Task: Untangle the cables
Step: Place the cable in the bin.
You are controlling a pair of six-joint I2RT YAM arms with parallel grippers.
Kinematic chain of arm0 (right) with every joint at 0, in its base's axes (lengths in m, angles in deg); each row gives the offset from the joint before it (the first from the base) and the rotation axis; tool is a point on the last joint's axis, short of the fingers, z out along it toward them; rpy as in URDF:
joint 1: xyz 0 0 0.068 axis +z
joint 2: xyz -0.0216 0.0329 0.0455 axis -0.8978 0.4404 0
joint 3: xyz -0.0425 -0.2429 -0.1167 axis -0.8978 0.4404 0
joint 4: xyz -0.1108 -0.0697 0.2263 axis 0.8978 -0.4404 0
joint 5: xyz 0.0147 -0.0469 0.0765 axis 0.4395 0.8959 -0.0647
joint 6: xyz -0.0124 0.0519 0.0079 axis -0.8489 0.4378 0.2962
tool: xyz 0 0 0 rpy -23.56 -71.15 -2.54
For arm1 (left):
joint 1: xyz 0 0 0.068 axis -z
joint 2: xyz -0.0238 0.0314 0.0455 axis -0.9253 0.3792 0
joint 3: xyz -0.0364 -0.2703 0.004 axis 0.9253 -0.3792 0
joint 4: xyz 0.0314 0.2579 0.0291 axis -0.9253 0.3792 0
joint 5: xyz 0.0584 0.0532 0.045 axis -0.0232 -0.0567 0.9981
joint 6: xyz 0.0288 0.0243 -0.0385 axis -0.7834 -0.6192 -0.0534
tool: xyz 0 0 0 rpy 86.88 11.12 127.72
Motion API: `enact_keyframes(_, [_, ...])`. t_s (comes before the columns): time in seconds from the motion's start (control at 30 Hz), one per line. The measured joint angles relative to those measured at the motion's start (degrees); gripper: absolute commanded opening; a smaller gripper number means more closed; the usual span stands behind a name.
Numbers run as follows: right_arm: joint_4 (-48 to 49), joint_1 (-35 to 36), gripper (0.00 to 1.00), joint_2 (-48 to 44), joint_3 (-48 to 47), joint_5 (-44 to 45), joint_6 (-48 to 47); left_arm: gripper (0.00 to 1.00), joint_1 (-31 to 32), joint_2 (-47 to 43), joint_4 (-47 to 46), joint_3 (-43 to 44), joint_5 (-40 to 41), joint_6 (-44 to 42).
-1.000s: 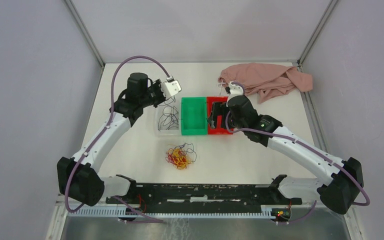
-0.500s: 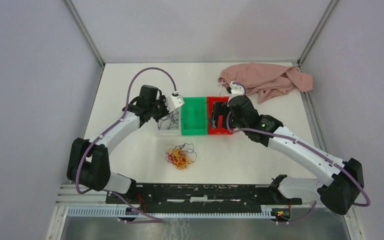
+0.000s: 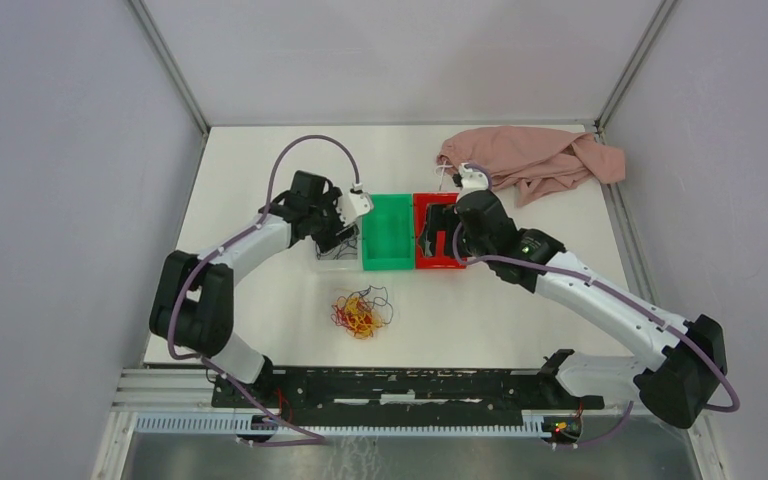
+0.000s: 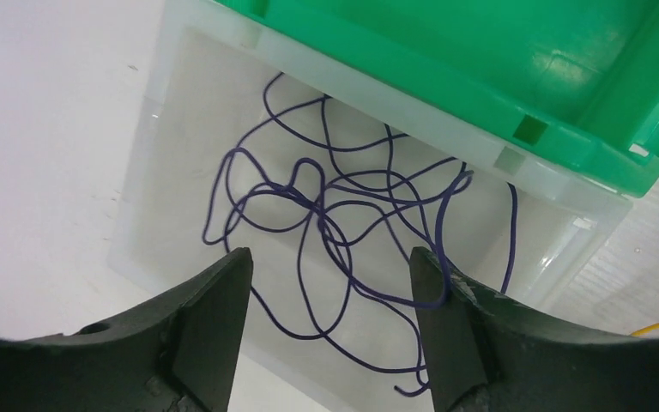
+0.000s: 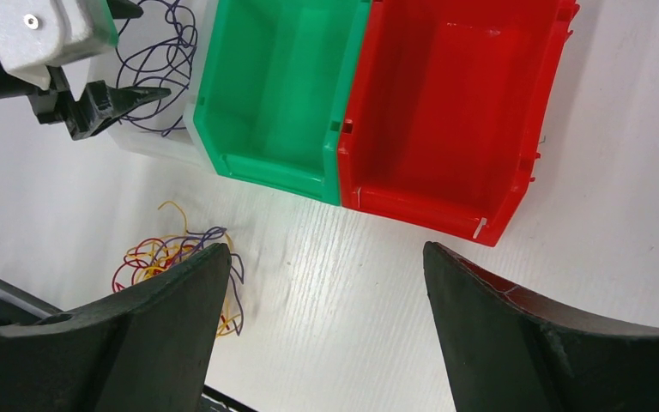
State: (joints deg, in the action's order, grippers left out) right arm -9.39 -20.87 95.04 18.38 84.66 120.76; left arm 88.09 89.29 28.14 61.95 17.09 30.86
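A loose tangle of red, yellow-orange and purple cables (image 3: 360,312) lies on the table in front of the bins; it also shows in the right wrist view (image 5: 172,257). Several purple cable strands (image 4: 335,215) lie in a clear bin (image 4: 150,172). My left gripper (image 4: 330,257) is open just above these strands, and one strand touches the inner edge of its right finger (image 4: 446,326). In the top view the left gripper (image 3: 345,228) sits over the clear bin (image 3: 332,265). My right gripper (image 5: 326,249) is open and empty, held above the red bin (image 3: 438,262).
A green bin (image 3: 388,232) and a red bin (image 5: 446,112) stand side by side right of the clear bin, both holding no cables. A pink cloth (image 3: 535,160) lies at the back right. A black rail (image 3: 400,385) runs along the near edge.
My left arm has swung in to the right and lowered its gripper over the clear bin with the purple strands. The right arm has not moved.
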Motion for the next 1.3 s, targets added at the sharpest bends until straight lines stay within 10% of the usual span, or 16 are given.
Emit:
enact_keyframes(0.23, [-1.11, 0.00, 0.89, 1.03, -1.29, -0.81, 0.07, 1.00, -0.07, -4.02, 6.34, 5.84, -2.05, -0.13])
enact_keyframes(0.9, [14.14, 3.19, 0.72, 22.05, 4.90, -24.15, 7.13, 0.99, -0.44, -21.09, 26.47, 15.72, -11.21, 3.30])
enact_keyframes(1.3, [20.28, 3.61, 0.15, 28.94, 2.34, -27.36, 7.28, 0.99, -0.44, -26.88, 26.69, 14.53, -13.60, 8.24])
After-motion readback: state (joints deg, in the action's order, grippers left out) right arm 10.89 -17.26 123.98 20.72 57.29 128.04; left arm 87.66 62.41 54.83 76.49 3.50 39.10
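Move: The purple cable's loops on the tangle lie about 6 cm back and 14 cm left of the right hand, 15 cm below it. The tangle's middle is 3 cm nearer and 2 cm farther left than these loops; the green bin stands some 11 cm ahead and 11 cm left of the right hand. From the left hand the loops are about 14 cm back and 9 cm right, a little lower; the clear bin's middle is 2 cm ahead and 2 cm right. The purple loop at the tangle's far right edge is reached by the right hand, which sinks about 14 cm, swings some 12 cm left and draws a little back; its fingers tip steeper by about 25 degrees, then close far down on the cable. The purple cable already laid in the clear bin is left there as the left fingers spread fully and the hand climbs nearly 20 cm, then also draws back about 9 cm. ##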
